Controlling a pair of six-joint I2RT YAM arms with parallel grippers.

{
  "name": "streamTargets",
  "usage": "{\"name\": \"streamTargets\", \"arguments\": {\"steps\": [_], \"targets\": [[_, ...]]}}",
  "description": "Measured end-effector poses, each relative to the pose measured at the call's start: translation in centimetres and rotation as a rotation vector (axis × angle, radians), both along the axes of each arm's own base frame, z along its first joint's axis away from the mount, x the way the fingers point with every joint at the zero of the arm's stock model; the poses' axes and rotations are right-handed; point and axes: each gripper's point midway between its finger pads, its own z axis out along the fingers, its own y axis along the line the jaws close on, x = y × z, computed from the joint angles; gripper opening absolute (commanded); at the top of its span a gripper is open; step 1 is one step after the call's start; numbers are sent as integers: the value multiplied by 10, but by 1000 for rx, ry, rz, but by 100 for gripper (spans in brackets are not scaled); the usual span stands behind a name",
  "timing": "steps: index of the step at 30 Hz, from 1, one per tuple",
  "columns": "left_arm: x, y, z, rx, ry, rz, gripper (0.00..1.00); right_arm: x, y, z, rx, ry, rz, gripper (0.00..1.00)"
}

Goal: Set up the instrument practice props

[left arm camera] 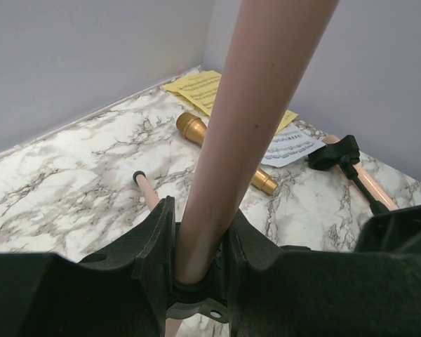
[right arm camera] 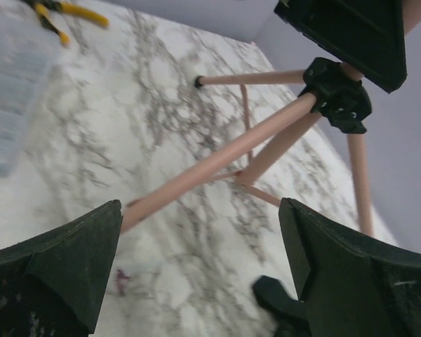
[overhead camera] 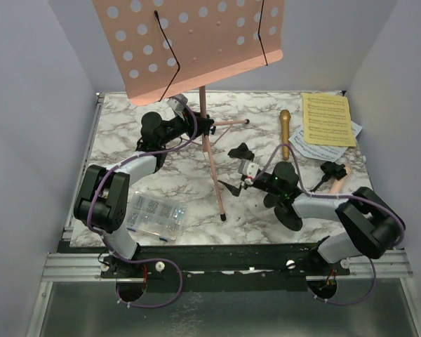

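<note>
The pink perforated music rack (overhead camera: 196,42) stands at the back on its tripod, one leg (overhead camera: 216,184) reaching toward the front. My left gripper (overhead camera: 198,125) is shut on the rack's pole (left arm camera: 245,126), low down near the black leg hub (right arm camera: 337,95). My right gripper (overhead camera: 237,170) is open and empty just right of the front leg (right arm camera: 217,163), with its fingers (right arm camera: 63,274) spread wide. The gold microphone (overhead camera: 285,133) lies flat to the right. The yellow page (overhead camera: 328,119) lies on a white page (overhead camera: 316,149) at the back right. The pink microphone (left arm camera: 368,186) lies beside a black clip (left arm camera: 337,154).
A clear compartment box (overhead camera: 154,214) lies at the front left. Yellow-handled pliers (right arm camera: 63,14) lie beyond it in the right wrist view. Black round bases (overhead camera: 291,212) sit under my right arm. Grey walls close in the table on three sides.
</note>
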Motion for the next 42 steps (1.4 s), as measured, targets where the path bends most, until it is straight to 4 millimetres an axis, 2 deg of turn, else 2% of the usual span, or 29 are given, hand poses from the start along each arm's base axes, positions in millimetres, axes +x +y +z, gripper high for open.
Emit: {"name": "streamTargets", "arguments": {"steps": [3, 7, 14, 17, 20, 23, 27, 32, 38, 40, 41, 42], "targets": [[0, 0, 0, -1, 1, -3, 0, 32, 9, -16, -114, -146, -30, 100], [-1, -1, 0, 0, 0, -9, 0, 68, 21, -19, -200, -314, -59, 97], [-2, -1, 0, 0, 1, -12, 0, 100, 29, 16, -240, -574, -126, 88], [-2, -1, 0, 0, 1, -12, 0, 112, 30, 25, -259, -649, -150, 79], [-2, -1, 0, -2, 4, -13, 0, 125, 29, 31, -272, -690, -173, 56], [-2, -1, 0, -3, 6, -14, 0, 136, 25, 29, -286, -701, -191, 54], [-3, -1, 0, -4, 7, -17, 0, 146, 22, 23, -298, -689, -198, 52], [-3, -1, 0, -6, 9, -19, 0, 146, 25, 28, -287, -701, -182, 51], [-3, 0, 0, -6, 10, -22, 0, 142, 32, 25, -281, -683, -132, 40], [-3, 0, 0, -6, 10, -22, 0, 142, 34, 25, -272, -663, -121, 33], [-3, 0, 1, -6, 9, -23, 0, 141, 35, 25, -264, -644, -115, 24], [-3, 0, 1, -6, 10, -24, 0, 141, 36, 24, -257, -620, -109, 9]]}}
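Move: The black collar's knob on the stand is what the right gripper is after: about 15 cm ahead of it, 6 cm left and 3 cm higher. The middle of the stand's near leg lies some 4 cm ahead, 4 cm left and 7 cm lower; the black mic-stand head on the table is roughly 12 cm ahead, 3 cm right and 18 cm below. From the left gripper, the knob is level fore-and-aft, about 2 cm right and 5 cm below. Send the right gripper forward about 14 cm to the knob on the stand's collar, dipping a little, then rising, and easing left at the end. Roll it some 40 degrees counter-clockwise, seen from behind the hand, and narrow the wide-open fingers to about a third around the knob's tip. Keep the left gripper still, holding the pole just above the collar. ##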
